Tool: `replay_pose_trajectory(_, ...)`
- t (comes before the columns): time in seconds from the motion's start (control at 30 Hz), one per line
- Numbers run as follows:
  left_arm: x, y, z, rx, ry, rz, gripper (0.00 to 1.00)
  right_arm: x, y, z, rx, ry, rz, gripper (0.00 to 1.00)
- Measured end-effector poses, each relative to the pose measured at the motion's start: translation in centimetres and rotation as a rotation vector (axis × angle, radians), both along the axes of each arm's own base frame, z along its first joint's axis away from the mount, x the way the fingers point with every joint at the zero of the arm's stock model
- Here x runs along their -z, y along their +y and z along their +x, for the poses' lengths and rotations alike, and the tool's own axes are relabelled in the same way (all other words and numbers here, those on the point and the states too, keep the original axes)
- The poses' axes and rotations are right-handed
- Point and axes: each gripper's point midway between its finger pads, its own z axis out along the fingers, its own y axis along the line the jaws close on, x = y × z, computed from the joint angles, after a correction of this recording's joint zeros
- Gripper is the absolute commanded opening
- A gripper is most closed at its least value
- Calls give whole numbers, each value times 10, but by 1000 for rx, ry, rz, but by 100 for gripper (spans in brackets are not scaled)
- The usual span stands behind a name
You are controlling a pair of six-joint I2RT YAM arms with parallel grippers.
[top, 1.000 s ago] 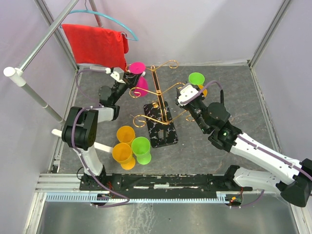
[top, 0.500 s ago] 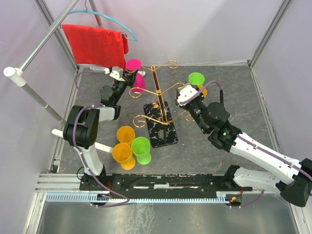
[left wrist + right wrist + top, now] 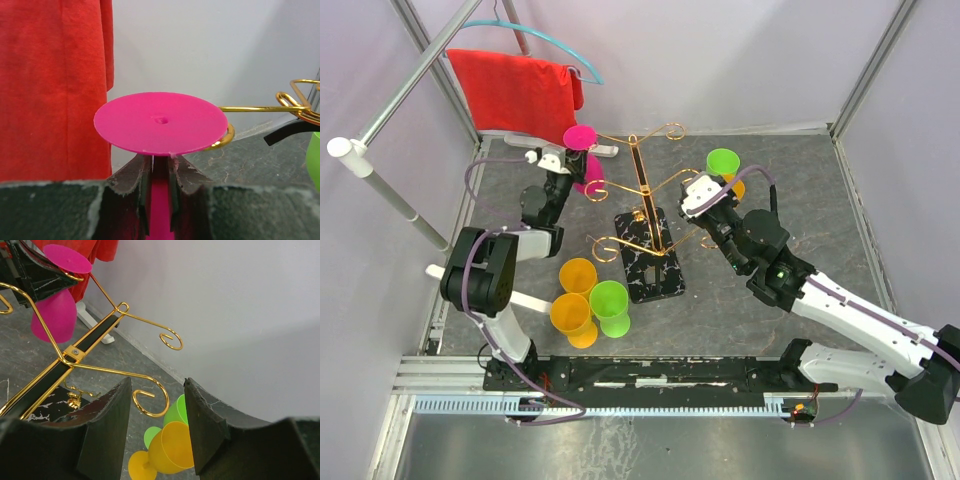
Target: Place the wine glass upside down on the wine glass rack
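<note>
My left gripper (image 3: 563,166) is shut on the stem of a pink wine glass (image 3: 582,137) and holds it upside down, foot up and bowl down, left of the gold wire wine glass rack (image 3: 642,180). In the left wrist view the fingers (image 3: 134,175) pinch the stem under the pink foot (image 3: 160,122). A scroll end of a rack arm (image 3: 226,139) sits just behind the foot's right edge. The rack's black marbled base (image 3: 650,265) stands mid-table. My right gripper (image 3: 700,196) is open and empty at the rack's right arms (image 3: 150,400).
Two orange glasses and a green glass (image 3: 610,303) lie in front of the rack at the left. A green and an orange glass (image 3: 177,440) lie behind my right gripper. A red towel (image 3: 520,90) hangs on a hanger at the back left, close behind my left gripper.
My left gripper has moved left with the pink glass, away from the rack's centre post, and the glass now hangs more upright. The right arm has not moved.
</note>
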Motion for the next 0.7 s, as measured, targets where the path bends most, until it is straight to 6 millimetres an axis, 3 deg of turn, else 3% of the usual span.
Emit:
replay_pose_trajectory(0.3,-4,3,-21,8,-7,13,3,8,-1,-1,-1,18,-11,54)
replay_pose_trajectory(0.47,-4,-10,-26,51,-12,23,3,12,-1,-1,-2,25,-12,55)
replay_pose_trajectory(0.63,-5,-38,-31,115,-18,31,3,15,-1,-2,-2,35,-4,55)
replay_pose_trajectory(0.7,-6,-41,-29,115,-22,30,10,15,-2,-2,0,40,5,56)
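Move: The left hand holds the pink wine glass upside down by its stem; the curled end of the rack's far-left hook lies about 3 cm to its right, 1 cm back and some 2 cm above, just below the glass's foot. The rack's far end is roughly 13 cm to the right, level with the hand, and the middle-left hook about 14 cm back and 4 cm right. From the right hand, the far-left hook is roughly 18 cm ahead, 25 cm left and 7 cm lower. Back first, by about 2 cm, then rightward by some 4 cm while still easing back a little, the left hand carries the upside-down pink glass around the curl of the far-left hook, bringing the stem in from its near side. The wrist turns slightly clockwise, height stays nearly the same, and the fingers keep their pinch on the stem. ##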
